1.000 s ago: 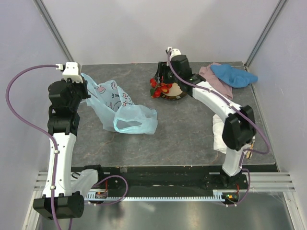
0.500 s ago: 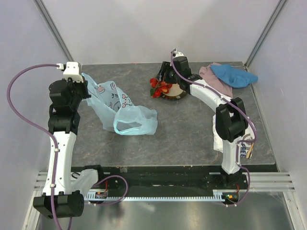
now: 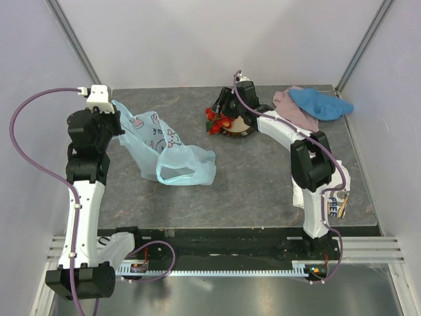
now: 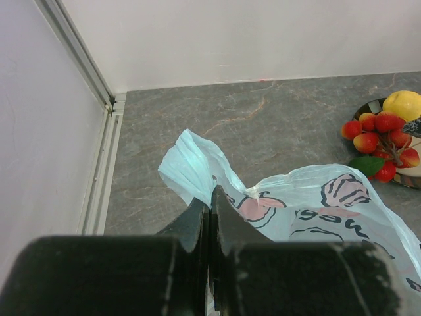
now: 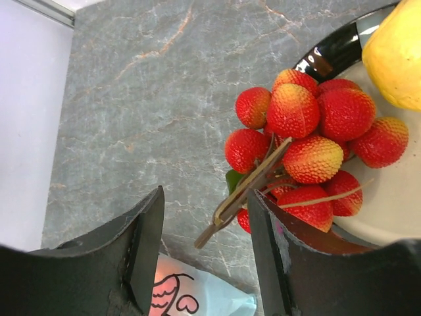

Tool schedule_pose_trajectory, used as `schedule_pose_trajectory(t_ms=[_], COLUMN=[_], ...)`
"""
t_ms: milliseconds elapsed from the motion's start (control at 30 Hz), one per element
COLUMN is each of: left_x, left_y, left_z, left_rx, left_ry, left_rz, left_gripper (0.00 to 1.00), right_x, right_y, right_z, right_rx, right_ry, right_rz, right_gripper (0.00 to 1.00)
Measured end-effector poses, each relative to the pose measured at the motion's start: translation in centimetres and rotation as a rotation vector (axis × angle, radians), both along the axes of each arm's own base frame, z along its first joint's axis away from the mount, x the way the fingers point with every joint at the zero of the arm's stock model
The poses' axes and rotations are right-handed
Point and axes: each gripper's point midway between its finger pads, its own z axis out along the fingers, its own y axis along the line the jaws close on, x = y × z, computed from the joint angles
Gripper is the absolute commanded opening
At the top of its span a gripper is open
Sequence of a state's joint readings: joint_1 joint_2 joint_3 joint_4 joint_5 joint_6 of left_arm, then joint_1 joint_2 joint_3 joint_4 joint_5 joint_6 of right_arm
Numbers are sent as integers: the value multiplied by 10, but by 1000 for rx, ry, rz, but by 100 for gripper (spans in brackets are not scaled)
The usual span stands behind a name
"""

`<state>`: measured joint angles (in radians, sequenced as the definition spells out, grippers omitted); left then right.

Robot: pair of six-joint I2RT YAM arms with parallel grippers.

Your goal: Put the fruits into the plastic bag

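Observation:
The light-blue printed plastic bag [image 3: 164,150] lies on the table's left half, and my left gripper [image 4: 210,197] is shut on its upper edge [image 4: 197,164]. The fruits rest on a dark-rimmed plate [image 3: 238,132] at the back centre: a bunch of red bumpy fruits [image 5: 309,131] on a woody stem [image 5: 247,191], plus a yellow lemon [image 5: 395,56]. My right gripper [image 5: 204,197] stands open just above the bunch's left side. The stem's end pokes between its jaws without touching the fingers. The bunch [image 4: 381,135] and lemon [image 4: 402,104] also show in the left wrist view.
A blue cloth [image 3: 322,104] lies over a pink cloth [image 3: 287,102] at the back right. White walls close in the table at the back and both sides. A corner of the bag [image 5: 197,299] shows below the right fingers.
The right arm's elbow has folded back and its gripper has come down over the red bunch, with the jaws a touch narrower. The left arm and the bag have not moved.

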<state>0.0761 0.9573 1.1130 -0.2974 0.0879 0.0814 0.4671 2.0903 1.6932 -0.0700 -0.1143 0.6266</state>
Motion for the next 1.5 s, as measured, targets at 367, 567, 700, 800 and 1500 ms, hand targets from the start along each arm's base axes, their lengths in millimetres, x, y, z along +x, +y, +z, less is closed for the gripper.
schedule_pose_trajectory(t_ms=[367,567,700,800,1500], left_x=[0,0,0,0,0], left_y=[0,0,0,0,0], left_z=[0,0,0,0,0], left_rx=[0,1,2,5,10], left_ry=[0,0,0,0,-1], left_rz=[0,0,0,-1,-1], left_gripper=[1,2,2,2,1], right_x=[0,1,1,0,-1], right_y=[10,14,17,18,22], right_z=[-27,-24,-21,-21,-31], right_rx=[37,62,84,91,108], right_ry=[57,57,55,60,89], right_rz=[18,24,32,34,43], right_gripper=[55,47,41,40,0])
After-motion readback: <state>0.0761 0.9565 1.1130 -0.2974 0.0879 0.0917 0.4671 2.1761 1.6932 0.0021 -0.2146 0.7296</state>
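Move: The stems of the red fruit bunch are about 4 cm below my open right hand and some 1 cm to its left; its fruits cluster roughly 3 cm to the hand's right. The lemon lies about 8 cm ahead and 4 cm right, the plate's middle around 8 cm right and 1 cm back, and the plastic bag's middle some 13 cm back and 18 cm left. From my left hand the stems are roughly 17 cm ahead, 28 cm right and 22 cm lower. I settle my half-open right fingers down around the stems at the bunch's left side, sinking about 3 cm in all and easing 2 cm left, with a slight roll that lifts the hand's left side. I close the fingers slowly, then quickly until they are shut, pinching the stem ends between the tips. My left hand stays put and keeps the bag's edge pinched. ##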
